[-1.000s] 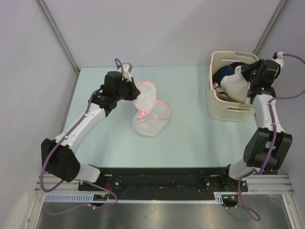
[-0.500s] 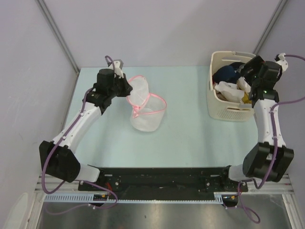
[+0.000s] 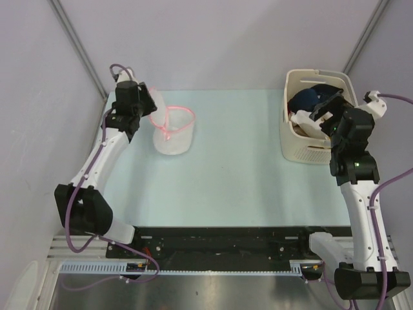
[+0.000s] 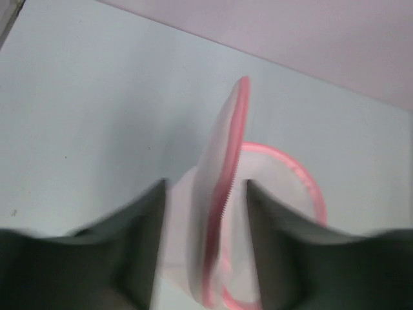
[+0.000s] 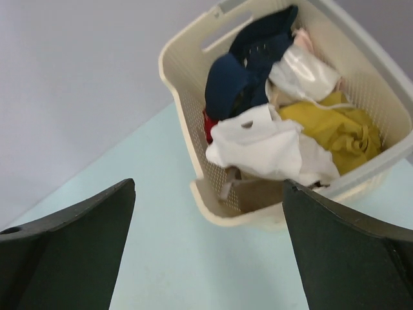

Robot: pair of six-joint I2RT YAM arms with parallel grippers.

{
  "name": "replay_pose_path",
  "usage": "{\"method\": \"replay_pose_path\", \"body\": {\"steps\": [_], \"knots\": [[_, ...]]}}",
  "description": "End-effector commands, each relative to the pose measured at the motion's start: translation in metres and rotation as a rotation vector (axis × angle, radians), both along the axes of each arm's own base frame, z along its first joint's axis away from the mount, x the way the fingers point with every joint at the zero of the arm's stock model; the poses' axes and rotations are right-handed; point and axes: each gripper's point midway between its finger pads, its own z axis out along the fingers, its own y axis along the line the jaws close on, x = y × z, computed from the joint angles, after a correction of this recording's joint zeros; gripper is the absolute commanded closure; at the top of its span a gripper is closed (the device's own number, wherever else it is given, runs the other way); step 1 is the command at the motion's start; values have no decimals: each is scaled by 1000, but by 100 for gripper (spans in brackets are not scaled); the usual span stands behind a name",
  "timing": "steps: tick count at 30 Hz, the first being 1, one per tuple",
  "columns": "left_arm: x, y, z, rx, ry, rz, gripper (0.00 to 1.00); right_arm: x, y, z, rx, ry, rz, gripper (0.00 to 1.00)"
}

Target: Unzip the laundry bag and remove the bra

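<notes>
The laundry bag (image 3: 171, 131), a white mesh pouch with pink zipper trim, lies open at the far left of the table. My left gripper (image 3: 148, 111) holds its upright flap. In the left wrist view the flap and pink rim (image 4: 227, 187) stand between the fingers of the left gripper (image 4: 205, 188). The navy bra (image 3: 308, 98) lies in the cream basket (image 3: 315, 155) at the far right, also seen in the right wrist view (image 5: 235, 77). My right gripper (image 3: 326, 107) is open and empty at the basket's near side, jaws wide apart in its wrist view (image 5: 208, 187).
The basket (image 5: 182, 81) also holds white (image 5: 258, 145), yellow (image 5: 335, 126) and red clothes. Grey walls close the back and both sides. The table's far left corner lies just behind the left gripper.
My left gripper has moved left and toward the back, dragging the laundry bag with it. My right gripper has drawn back from over the basket toward the near side.
</notes>
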Motion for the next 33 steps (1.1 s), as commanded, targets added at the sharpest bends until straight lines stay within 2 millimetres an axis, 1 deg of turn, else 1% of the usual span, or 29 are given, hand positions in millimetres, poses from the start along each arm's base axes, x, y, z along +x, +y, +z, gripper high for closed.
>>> {"method": "replay_pose_path", "body": {"steps": [1, 2, 3, 6, 7, 8, 10, 11, 12, 13, 14, 15, 16, 17, 18, 19, 20, 21, 22, 23, 24, 27, 28, 33], "knots": [[1, 25, 23, -24, -33, 151, 12, -12, 6, -28, -16, 97, -4, 0], [-2, 24, 21, -24, -20, 144, 4, -13, 7, -31, -24, 113, 1, 0], [-4, 23, 22, -25, -16, 132, 0, -13, 7, -34, -32, 126, -2, 0], [-20, 20, 28, -23, -6, 93, 0, -17, 9, -47, -61, 185, 4, 0], [-29, 20, 37, -27, -19, 85, 0, -18, 10, -48, -67, 195, 7, 0], [-35, 14, 34, -37, -11, 50, 0, -19, 13, -50, -77, 204, 18, 0], [-45, 7, 36, -42, -20, -4, 0, -23, 18, -56, -80, 232, 45, 0], [-55, 0, 37, -58, -38, -48, 0, -25, 24, -58, -84, 241, 66, 0], [-63, -12, 37, -74, -43, -124, 0, -28, 28, -62, -94, 262, 83, 0], [-69, -18, 35, -86, -43, -155, 0, -30, 31, -65, -102, 276, 96, 0], [-79, -24, 32, -98, -49, -193, 0, -32, 34, -66, -108, 283, 104, 0], [-87, -36, 30, -119, -48, -250, 0, -35, 43, -70, -129, 301, 130, 0], [-92, -40, 26, -125, -42, -268, 0, -36, 47, -71, -137, 307, 140, 0], [-100, -45, 18, -132, -37, -284, 0, -38, 53, -74, -149, 319, 155, 0], [-106, -57, 14, -120, -29, -327, 0, -41, 62, -76, -172, 328, 175, 0], [-111, -62, 8, -105, -18, -344, 0, -43, 69, -77, -177, 332, 188, 0], [-117, -67, -2, -85, 9, -360, 0, -43, 71, -80, -198, 344, 177, 0], [-124, -80, -12, -57, 47, -388, 0, -48, 91, -86, -222, 359, 227, 0], [-127, -84, -14, -63, 64, -406, 0, -49, 97, -89, -229, 368, 236, 0], [-128, -87, -25, -74, 116, -407, 0, -49, 101, -93, -244, 381, 239, 0], [-129, -88, -30, -77, 141, -408, 0, -51, 110, -96, -257, 389, 266, 0], [-126, -85, -34, -76, 174, -372, 0, -50, 118, -102, -282, 405, 273, 0], [-123, -81, -33, -69, 169, -347, 0, -51, 125, -103, -284, 402, 293, 1], [-120, -84, -27, -54, 151, -369, 0, -52, 142, -102, -276, 379, 340, 0]]}}
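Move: The laundry bag's zip edge is between the left fingers, which are already parting; its middle is about 8 cm to that hand's right, level with it front to back and some 9 cm lower. The right hand is empty and above the laundry basket's near side: the basket's middle lies roughly 10 cm ahead, 5 cm right and 22 cm below. Inside are the navy bra, about 14 cm ahead, 1 cm right and 16 cm down, and a white cloth, 6 cm ahead, straight below that line by 17 cm. With a last short drift left, the left hand opens fully and lets go of the laundry bag, then draws back about 12 cm and right, lifting a little before sinking, turning some 20 degrees clockwise and dipping its fingers. The open right hand meanwhile swings left and down and slightly back, away from the laundry basket, its fingers tipping down and turning counter-clockwise. ##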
